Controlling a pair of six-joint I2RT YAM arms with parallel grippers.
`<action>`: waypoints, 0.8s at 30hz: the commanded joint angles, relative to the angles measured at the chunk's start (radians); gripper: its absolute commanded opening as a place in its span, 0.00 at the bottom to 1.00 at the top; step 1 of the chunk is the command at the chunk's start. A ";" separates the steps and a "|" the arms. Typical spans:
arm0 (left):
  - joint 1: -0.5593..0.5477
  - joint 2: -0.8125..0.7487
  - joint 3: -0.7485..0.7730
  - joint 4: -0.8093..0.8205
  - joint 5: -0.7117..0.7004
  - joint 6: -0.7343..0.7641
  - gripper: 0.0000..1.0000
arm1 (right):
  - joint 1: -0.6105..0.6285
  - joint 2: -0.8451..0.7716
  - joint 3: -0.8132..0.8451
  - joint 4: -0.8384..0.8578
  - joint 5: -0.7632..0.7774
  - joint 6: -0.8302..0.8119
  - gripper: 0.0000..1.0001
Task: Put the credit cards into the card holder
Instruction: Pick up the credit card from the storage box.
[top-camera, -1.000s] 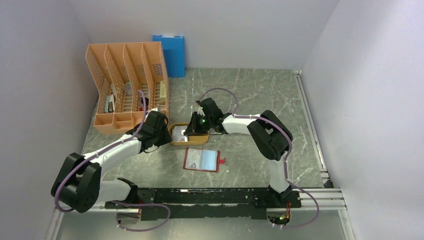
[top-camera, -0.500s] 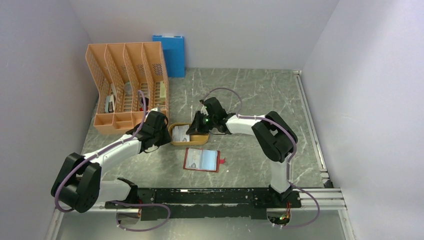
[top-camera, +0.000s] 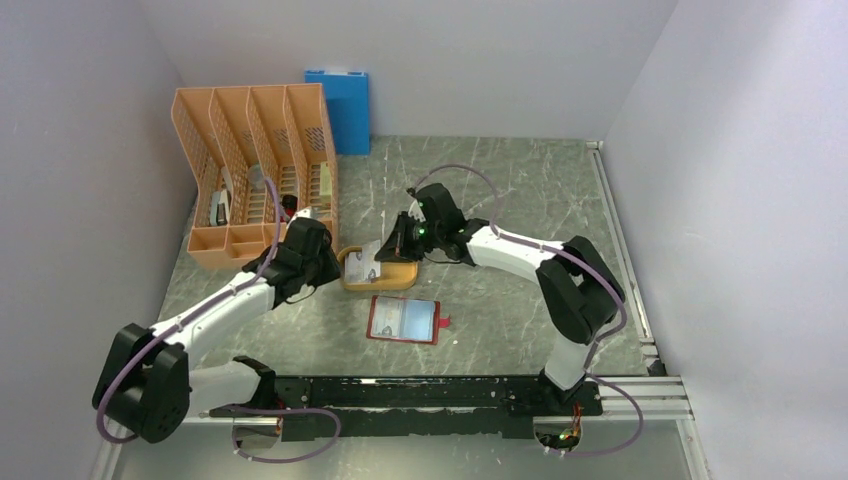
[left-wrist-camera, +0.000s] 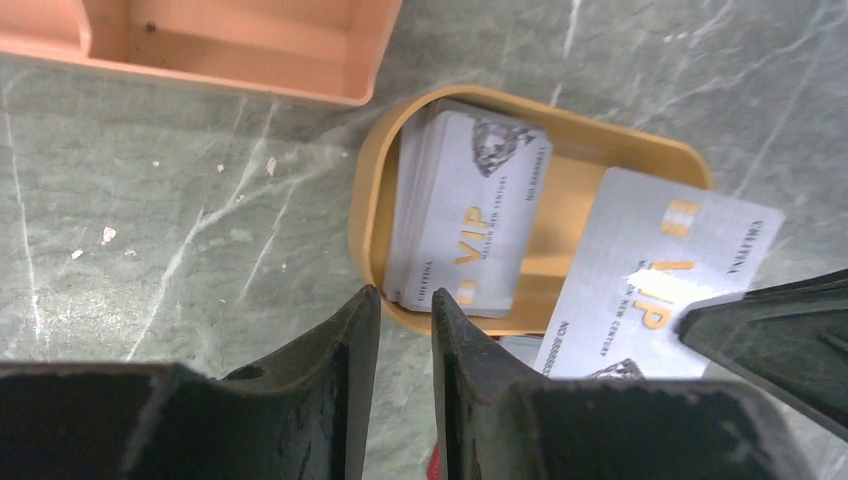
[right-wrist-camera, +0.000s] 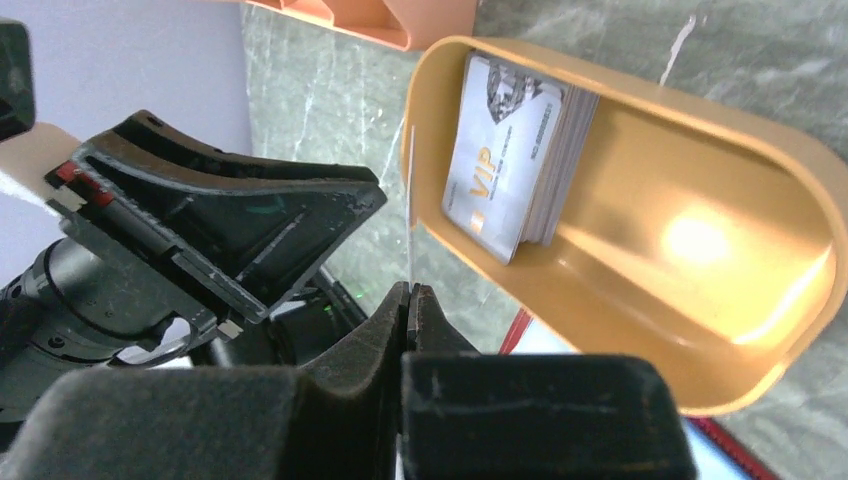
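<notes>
A stack of grey VIP credit cards (left-wrist-camera: 465, 215) (right-wrist-camera: 500, 170) lies at the left end of the orange oval tray (left-wrist-camera: 365, 200) (top-camera: 400, 280). My right gripper (right-wrist-camera: 409, 290) (top-camera: 392, 250) is shut on one credit card (left-wrist-camera: 660, 270), held tilted just above the tray and seen edge-on (right-wrist-camera: 408, 220) in its own view. My left gripper (left-wrist-camera: 402, 295) (top-camera: 335, 262) hovers at the tray's left rim, jaws a narrow gap apart with the tray's rim and table showing between them. The dark red card holder (top-camera: 404, 319) lies open on the table just in front of the tray.
An orange file organizer (top-camera: 255, 170) stands at the back left, close behind the tray. A big blue folder (top-camera: 337, 108) leans on the back wall. The black base rail (top-camera: 440, 392) runs along the near edge.
My right gripper has closed on a card and raised it off the stack, its wrist shifting back and right. The left gripper stays by the tray's left end.
</notes>
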 joint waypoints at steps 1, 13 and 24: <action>0.011 -0.090 0.072 -0.064 -0.005 -0.009 0.32 | -0.024 -0.074 0.020 -0.113 -0.011 0.116 0.00; 0.011 -0.383 0.073 -0.204 -0.150 -0.061 0.32 | -0.114 -0.265 0.040 -0.299 -0.040 0.517 0.00; 0.011 -0.397 0.063 -0.181 -0.024 0.046 0.30 | -0.119 -0.321 0.041 -0.281 -0.085 0.379 0.00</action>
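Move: The right gripper already holds one card, clear of the storage box. From it the card holder lies about 8 cm back and 4 cm right, some 9 cm below; the box's middle is 3 cm ahead, level sideways, and the remaining cards 3 cm ahead and 4 cm left, both about 8 cm down. From the left gripper, the holder is about 7 cm back, 12 cm right and 5 cm below. Keep the right gripper shut on the card and lift about 10 cm straight up from the storage box while shifting some 5 cm right, rolling the wrist about 30 degrees around the finger line. Raise the left gripper about 10 cm too, drifting 3 cm left away from the box, its fingers slightly open and tipping up some 15 degrees. ##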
